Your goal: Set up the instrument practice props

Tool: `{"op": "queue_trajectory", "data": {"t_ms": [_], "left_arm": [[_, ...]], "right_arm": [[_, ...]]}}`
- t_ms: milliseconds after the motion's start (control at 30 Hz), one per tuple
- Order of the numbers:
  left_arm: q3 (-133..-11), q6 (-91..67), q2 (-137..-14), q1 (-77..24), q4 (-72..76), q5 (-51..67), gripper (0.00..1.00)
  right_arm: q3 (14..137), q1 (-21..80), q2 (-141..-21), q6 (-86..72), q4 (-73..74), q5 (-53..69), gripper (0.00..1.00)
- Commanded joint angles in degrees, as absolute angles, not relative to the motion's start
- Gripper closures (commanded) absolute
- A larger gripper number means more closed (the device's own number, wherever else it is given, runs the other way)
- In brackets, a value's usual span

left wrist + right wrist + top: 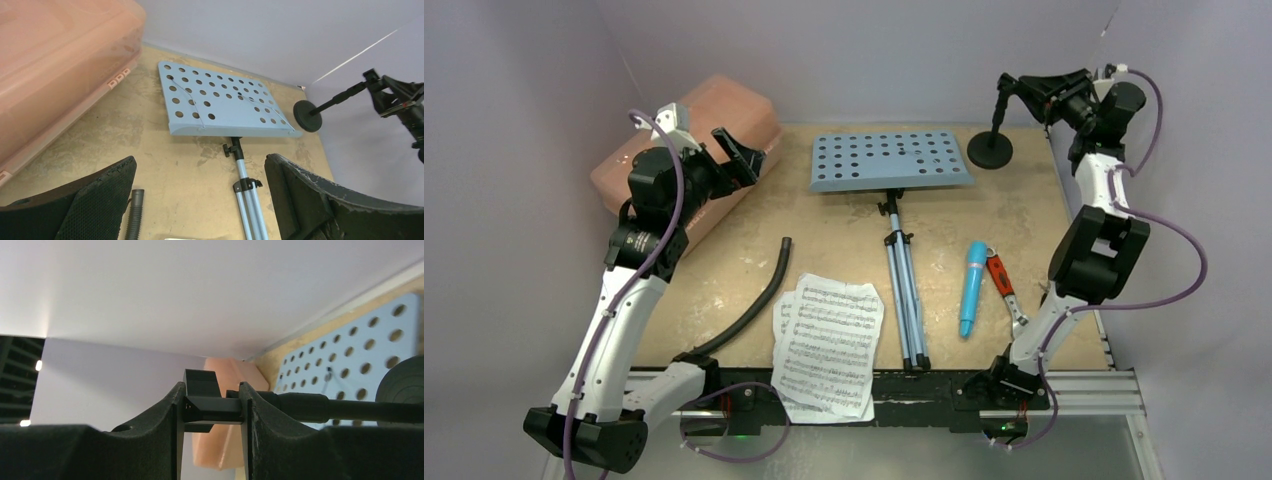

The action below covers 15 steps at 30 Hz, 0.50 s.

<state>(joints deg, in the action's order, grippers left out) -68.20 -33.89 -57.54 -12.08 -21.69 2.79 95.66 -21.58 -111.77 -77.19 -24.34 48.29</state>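
Note:
The light-blue perforated music stand [892,160] [220,100] lies flat on the table, its folded tripod legs [904,290] pointing toward me. Two white sheet-music pages [829,345] overlap at the near edge. The turquoise microphone [972,288] lies right of the tripod. The black mic stand [990,150] [325,407] is at the back right corner, and my right gripper [1027,88] [212,407] is shut on the clip at its top. My left gripper [724,150] [200,200] hangs open beside the salmon-pink case, holding nothing.
The salmon-pink case [694,140] [60,65] fills the back left. A curved black hose [749,305] [134,220] lies left of the pages. A red-handled tool [1002,285] rests beside the microphone. Walls stand close on three sides.

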Motion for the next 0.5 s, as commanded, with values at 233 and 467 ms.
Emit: {"op": "queue_trajectory", "data": {"t_ms": [233,467], "left_arm": [[-67.6,-36.0,-58.4,-11.9,-18.0,7.3,0.01],[-67.1,-36.4,-58.5,-11.9,-17.1,7.4,0.01]], "right_arm": [[80.6,-28.9,-103.9,-73.3,-30.6,47.5,1.00],[80.5,-31.8,-104.1,-71.5,-29.7,49.0,1.00]]}}
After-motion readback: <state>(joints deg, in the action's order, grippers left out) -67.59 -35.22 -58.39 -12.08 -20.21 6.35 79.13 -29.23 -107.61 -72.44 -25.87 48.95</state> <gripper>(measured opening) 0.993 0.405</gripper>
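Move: The right hand already holds the black stand by its top, with the round base hanging below. The bare far-right spot it is being taken to lies about 5 cm back, 7 cm right and 36 cm below. The music stand's blue tray is centred some 24 cm left and 3 cm farther out; the blue tube lies roughly 31 cm back and 5 cm left, the wrench 32 cm back and 3 cm right. From the left hand, that spot is about 17 cm ahead and 64 cm right. Keeping its pinch on the black stand's top, the right hand carries it down about 8 cm towards the bare table right of the music stand's tray, while drifting some 6 cm right and a little less back towards the robot. The drop is quick at first and eases off to almost nothing, while the wrist tips down and turns clockwise by under 10 degrees each, and the fingers don't open. ##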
